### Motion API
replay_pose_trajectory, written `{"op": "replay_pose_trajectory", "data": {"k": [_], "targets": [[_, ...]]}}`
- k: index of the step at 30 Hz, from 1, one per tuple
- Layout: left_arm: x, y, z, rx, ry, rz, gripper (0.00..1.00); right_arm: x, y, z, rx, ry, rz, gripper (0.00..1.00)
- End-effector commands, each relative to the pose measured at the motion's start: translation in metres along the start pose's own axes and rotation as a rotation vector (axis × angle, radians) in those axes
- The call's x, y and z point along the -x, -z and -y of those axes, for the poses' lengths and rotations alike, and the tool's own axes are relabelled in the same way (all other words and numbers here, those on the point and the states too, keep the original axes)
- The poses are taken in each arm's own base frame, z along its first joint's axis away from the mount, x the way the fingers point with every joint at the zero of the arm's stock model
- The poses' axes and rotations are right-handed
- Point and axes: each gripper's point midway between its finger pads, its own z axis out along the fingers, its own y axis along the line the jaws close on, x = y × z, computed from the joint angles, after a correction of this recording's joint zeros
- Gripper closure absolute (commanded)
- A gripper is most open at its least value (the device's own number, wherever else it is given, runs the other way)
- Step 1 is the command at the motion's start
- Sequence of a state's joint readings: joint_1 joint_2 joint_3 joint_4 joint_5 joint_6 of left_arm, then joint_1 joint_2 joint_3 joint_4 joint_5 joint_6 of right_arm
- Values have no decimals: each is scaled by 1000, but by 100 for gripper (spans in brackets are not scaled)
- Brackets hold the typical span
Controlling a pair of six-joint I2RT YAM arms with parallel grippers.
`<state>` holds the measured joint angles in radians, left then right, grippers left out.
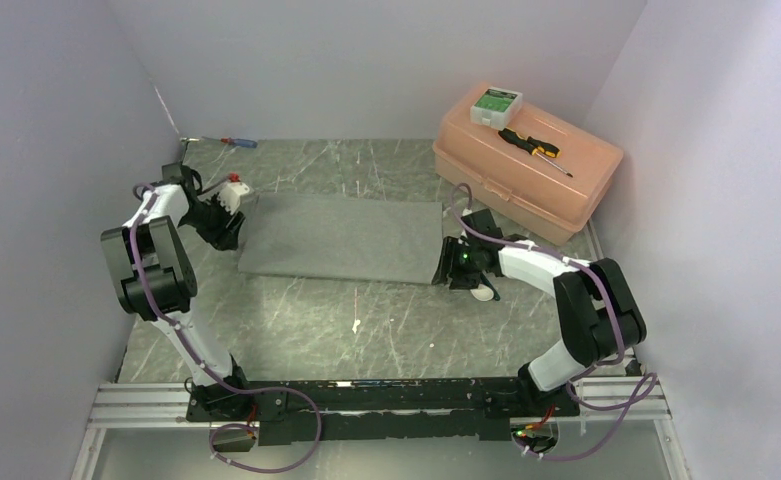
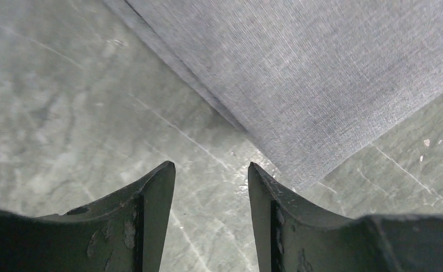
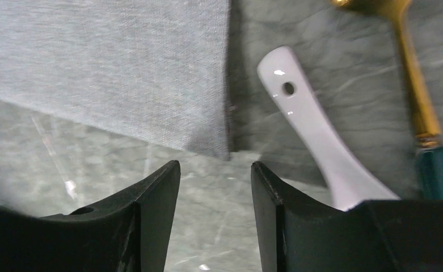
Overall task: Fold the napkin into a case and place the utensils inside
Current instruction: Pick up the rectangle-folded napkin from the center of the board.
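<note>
The grey napkin (image 1: 341,238) lies flat on the table as a long folded strip between the two arms. My left gripper (image 1: 234,232) hovers at its left end, open, with bare table between the fingers and the napkin's corner (image 2: 321,85) just ahead. At the napkin's right end my right gripper (image 1: 446,268) stands open over bare table beside the cloth's near corner (image 3: 151,79). The white spoon (image 3: 315,130) lies right of that corner, partly under my right finger (image 3: 275,215). The gold spoon with a dark handle (image 3: 420,107) lies farther right.
A peach plastic toolbox (image 1: 526,160) stands at the back right, with a black-and-yellow screwdriver (image 1: 534,148) and a small white box (image 1: 494,104) on its lid. A red-and-blue screwdriver (image 1: 234,142) lies at the back left. Grey walls close in on both sides.
</note>
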<state>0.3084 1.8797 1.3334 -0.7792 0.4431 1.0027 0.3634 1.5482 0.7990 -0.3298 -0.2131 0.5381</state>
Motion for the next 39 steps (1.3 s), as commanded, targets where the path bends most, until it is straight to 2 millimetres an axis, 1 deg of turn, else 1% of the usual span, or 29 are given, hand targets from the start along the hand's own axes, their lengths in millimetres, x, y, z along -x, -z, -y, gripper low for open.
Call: {"op": "replay_pose_trajectory", "data": {"k": [1, 3, 5, 7, 10, 13, 17, 22, 25, 27, 30, 32, 35, 39], "targets": [[38, 33, -3, 20, -11, 116, 45, -5, -5, -13, 94, -80, -4, 46], [44, 37, 1, 8, -14, 144, 45, -7, -8, -12, 98, -100, -8, 47], [44, 34, 9, -16, -20, 150, 44, -7, -10, -10, 94, -119, -9, 47], [37, 26, 16, -32, -29, 129, 44, -3, -10, -7, 89, -137, 1, 48], [22, 13, 27, -56, -38, 98, 44, 2, -11, -2, 82, -156, 19, 53], [12, 3, 31, -61, -38, 84, 45, 6, -11, -2, 84, -162, 21, 61], [0, -9, 31, -53, -43, 51, 46, 15, -9, -9, 102, -143, 32, 76], [-22, -21, 27, -16, -56, -11, 47, 29, 0, -21, 130, -106, 58, 88], [-25, -23, 28, -14, -57, -19, 48, 34, 3, -27, 151, -99, 67, 97], [-27, -24, 28, -12, -60, -18, 48, 38, 5, -34, 167, -89, 71, 100], [-27, -25, 30, -15, -60, -16, 48, 43, 7, -50, 189, -63, 74, 100], [-28, -25, 32, -17, -60, -16, 48, 47, 9, -66, 208, -30, 75, 100], [-27, -23, 33, -14, -54, -8, 48, 50, 11, -96, 231, 37, 65, 100], [-21, -18, 30, -11, -6, 9, 47, 49, 5, -137, 275, 112, 31, 100]]}}
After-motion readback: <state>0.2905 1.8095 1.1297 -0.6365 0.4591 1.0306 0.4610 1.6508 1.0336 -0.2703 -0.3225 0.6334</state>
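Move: The near right corner of the folded napkin lies almost under the right hand, about 1 cm ahead, 1 cm left and 2 cm down. The white spoon's middle is level with that hand and some 5 cm to its right; the golden spoon's is 2 cm ahead and 7 cm right. From the left hand, the napkin's near left corner is about 4 cm back, 3 cm right and 4 cm below, the far left corner roughly 11 cm ahead and 6 cm right. Hovering low with barely a centimetre of travel and a slight roll, the right hand shuts its open fingers on the napkin's near right corner, then carries it left about 8 cm, up 6 cm and forward over the cloth. The left hand, still open, rises some 3 cm, then sinks about 5 cm, back and to the right, bringing one fingertip onto the napkin's edge beside its near left corner. ##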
